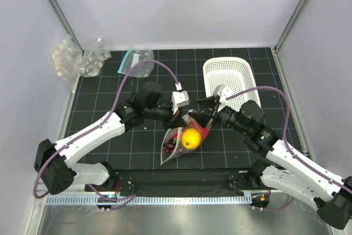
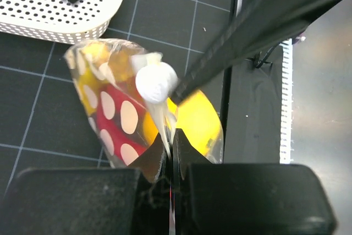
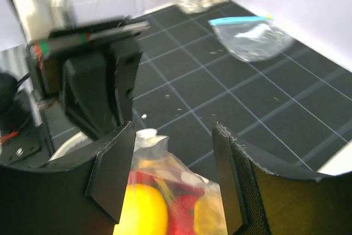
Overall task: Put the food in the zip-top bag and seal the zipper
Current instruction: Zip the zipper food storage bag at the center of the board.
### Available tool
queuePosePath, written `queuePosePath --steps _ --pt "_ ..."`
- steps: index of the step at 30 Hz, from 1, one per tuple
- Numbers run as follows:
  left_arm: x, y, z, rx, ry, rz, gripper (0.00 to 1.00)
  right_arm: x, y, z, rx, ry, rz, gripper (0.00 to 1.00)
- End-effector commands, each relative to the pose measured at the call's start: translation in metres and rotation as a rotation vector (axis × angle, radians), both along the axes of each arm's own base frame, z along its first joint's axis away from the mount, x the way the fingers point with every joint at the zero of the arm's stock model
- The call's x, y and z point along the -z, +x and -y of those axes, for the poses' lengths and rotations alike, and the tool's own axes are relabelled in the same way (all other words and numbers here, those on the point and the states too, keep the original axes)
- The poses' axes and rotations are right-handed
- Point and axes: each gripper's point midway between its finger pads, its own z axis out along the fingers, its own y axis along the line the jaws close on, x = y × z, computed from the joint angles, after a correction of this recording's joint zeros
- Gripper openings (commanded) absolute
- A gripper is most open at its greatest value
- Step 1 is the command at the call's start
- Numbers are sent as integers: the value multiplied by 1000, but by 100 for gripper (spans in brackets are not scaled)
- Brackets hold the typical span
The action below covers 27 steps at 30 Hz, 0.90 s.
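Observation:
The zip-top bag hangs clear of the mat in the middle of the top view, holding food: a round yellow fruit and red pieces. My left gripper is shut on the bag's pale zipper rim, just below a white round tab. My right gripper is open and straddles the top of the bag. Its fingers stand behind the yellow fruit, up at the bag's top edge. The mouth looks pinched together where I hold it.
A white basket stands at the back right, close behind the right gripper. Another clear bag with a teal strip lies at the back left. Bumpy clear packs fill the far left corner. Both arms crowd the mat's centre.

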Motion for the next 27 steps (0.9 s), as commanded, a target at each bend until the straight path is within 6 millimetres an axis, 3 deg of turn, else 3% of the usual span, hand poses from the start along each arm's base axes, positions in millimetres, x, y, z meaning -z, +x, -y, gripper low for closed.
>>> queuePosePath --steps 1,2,6,12,17,21,27 --pt "-28 -2 -2 7 -73 79 0 -10 -29 -21 -219 32 130 65" --pt "-26 -3 -3 5 -69 76 0 -1 -35 -23 -254 26 134 66" --pt "-27 -2 -3 -2 -67 81 0 -1 -41 -22 -278 18 155 66" --pt "-34 -8 -6 -7 -73 123 0 2 -36 -20 -255 7 152 69" --pt "-40 -21 -7 5 -68 180 0 3 -31 -19 -236 5 141 56" --pt "-46 -29 -9 19 -79 218 0 1 -32 -18 -240 6 140 54" --pt "-46 -35 -8 35 -64 228 0 -7 -48 -20 -316 23 162 19"
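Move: The bag's white zipper slider is about 3 cm to the left of my open right hand, 2 cm back and 3 cm below it. The yellow fruit in the bag is roughly 8 cm back from that hand, 4 cm left and 9 cm down, and the empty white tray is some 12 cm ahead, 13 cm right and 18 cm below. From my left hand, already pinching the zipper edge, the slider is about 3 cm right and 1 cm ahead, a touch higher. I swing my open right hand back about 4 cm, with some 2 cm each down and left, turning about 15 degrees counter-clockwise to bring its fingers to the bag corner at the slider. There I narrow them from well open to about a quarter open around the gathered film. My left hand keeps its pinch on the zipper edge, drawing it back 3 cm and up 2 and rolling slightly late on. ##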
